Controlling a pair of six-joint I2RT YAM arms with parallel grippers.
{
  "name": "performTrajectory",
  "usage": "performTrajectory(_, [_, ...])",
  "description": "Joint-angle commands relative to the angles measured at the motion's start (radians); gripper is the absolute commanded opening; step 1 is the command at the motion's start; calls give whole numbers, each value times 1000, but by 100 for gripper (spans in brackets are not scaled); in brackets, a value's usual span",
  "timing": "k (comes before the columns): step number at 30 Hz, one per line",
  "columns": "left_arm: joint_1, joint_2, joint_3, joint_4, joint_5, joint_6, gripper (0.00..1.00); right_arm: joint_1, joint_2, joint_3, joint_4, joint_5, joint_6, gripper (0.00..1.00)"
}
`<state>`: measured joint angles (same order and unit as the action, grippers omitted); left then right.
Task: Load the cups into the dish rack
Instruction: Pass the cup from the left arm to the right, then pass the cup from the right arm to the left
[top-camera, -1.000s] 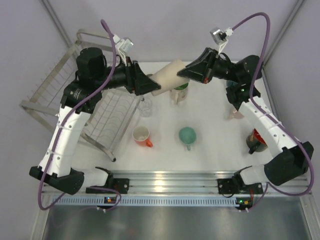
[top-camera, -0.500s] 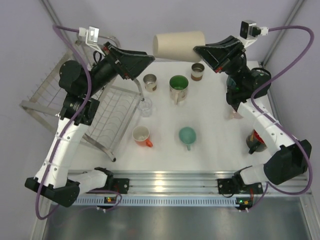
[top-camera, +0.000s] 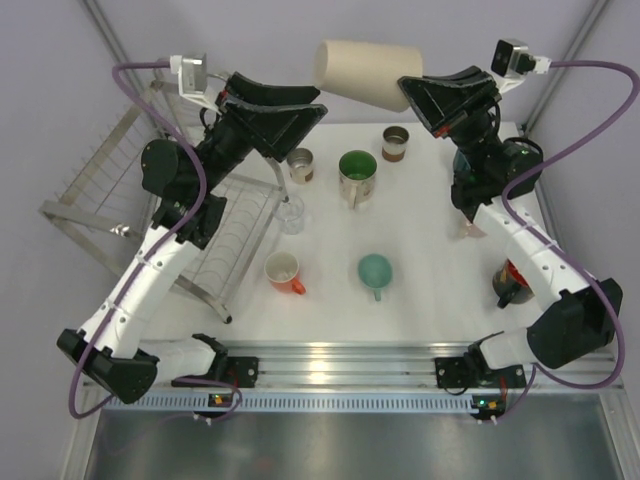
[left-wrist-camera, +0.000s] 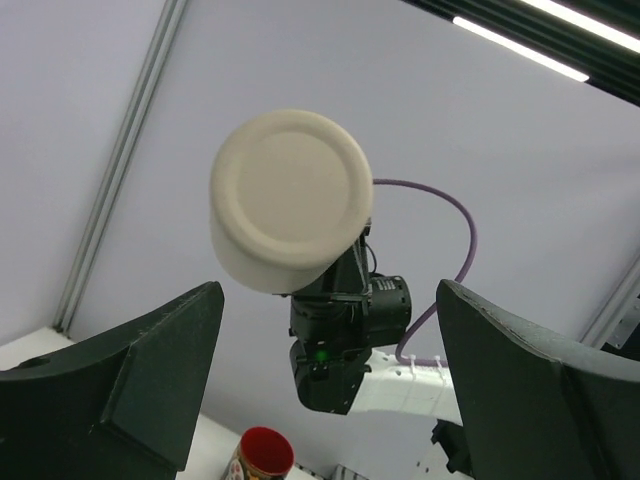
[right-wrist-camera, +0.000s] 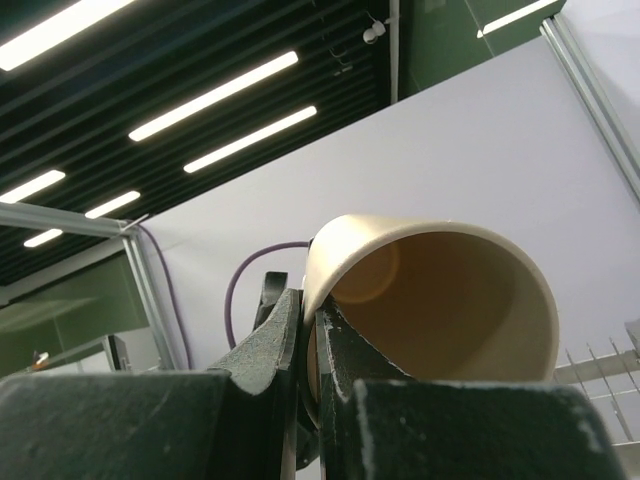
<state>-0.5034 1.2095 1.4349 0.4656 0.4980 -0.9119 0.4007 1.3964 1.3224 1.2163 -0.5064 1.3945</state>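
A beige cup (top-camera: 365, 72) hangs on its side high over the far edge of the table, base toward the left. My right gripper (top-camera: 410, 95) is shut on its rim, one finger inside the cup (right-wrist-camera: 440, 290) and one outside, with the jaws meeting at my right gripper (right-wrist-camera: 312, 335). My left gripper (top-camera: 312, 108) stands open just left of the cup, not touching it. Through its wide jaws I see the cup's round base (left-wrist-camera: 288, 200), above my left gripper (left-wrist-camera: 330, 370). The wire dish rack (top-camera: 100, 190) stands at the left.
On the table stand a steel cup (top-camera: 299, 165), a green-inside white cup (top-camera: 357, 175), a brown-banded cup (top-camera: 396, 143), a clear glass (top-camera: 290, 213), an orange-handled white cup (top-camera: 284, 272), a teal cup (top-camera: 375, 271), a pink cup (top-camera: 470, 228) and a dark red-inside mug (top-camera: 512, 282).
A second ago both grippers met at the beige cup lower down. The left one opened and drew off it, and the right arm lifted the cup higher.
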Motion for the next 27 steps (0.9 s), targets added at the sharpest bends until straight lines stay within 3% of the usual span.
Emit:
performTrajectory(1, [-23, 4, -17, 178, -32, 15, 93, 26, -31, 3, 46, 63, -48, 0])
performTrajectory(13, [-50, 32, -28, 188, -131, 44, 91, 121, 0, -9, 69, 89, -68, 0])
performTrajectory(20, [-50, 1, -68, 205, -188, 59, 88, 138, -27, -107, 68, 89, -94, 0])
performTrajectory(22, [-50, 1, -67, 203, -184, 61, 78, 145, -25, -141, 87, 95, -88, 0])
performTrajectory(24, [-50, 4, -71, 203, -182, 64, 62, 158, -17, -163, 113, 108, -74, 0])
performTrajectory(25, [-50, 1, -77, 203, -190, 62, 49, 161, -16, -175, 126, 108, -68, 0])
performTrajectory(27, [-50, -10, -93, 202, -223, 67, 36, 165, -13, -186, 127, 100, -65, 2])
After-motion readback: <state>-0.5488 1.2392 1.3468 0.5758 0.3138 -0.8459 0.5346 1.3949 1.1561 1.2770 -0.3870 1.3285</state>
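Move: The cup, held sideways by the rim in the right hand, has its middle about 8 cm to the right of the open left hand, 4 cm ahead and 4 cm higher. Far below, some 55 cm down and roughly level fore and aft with the left hand, stand the orange mug about 11 cm to its left and the teal mug about 11 cm to its right. From the right hand, the cup's middle is some 6 cm left, 2 cm ahead and 3 cm up. Right hand lowers the cup 4 cm and leftward 3 as the left reaches forward 3 cm, closing around its base. ##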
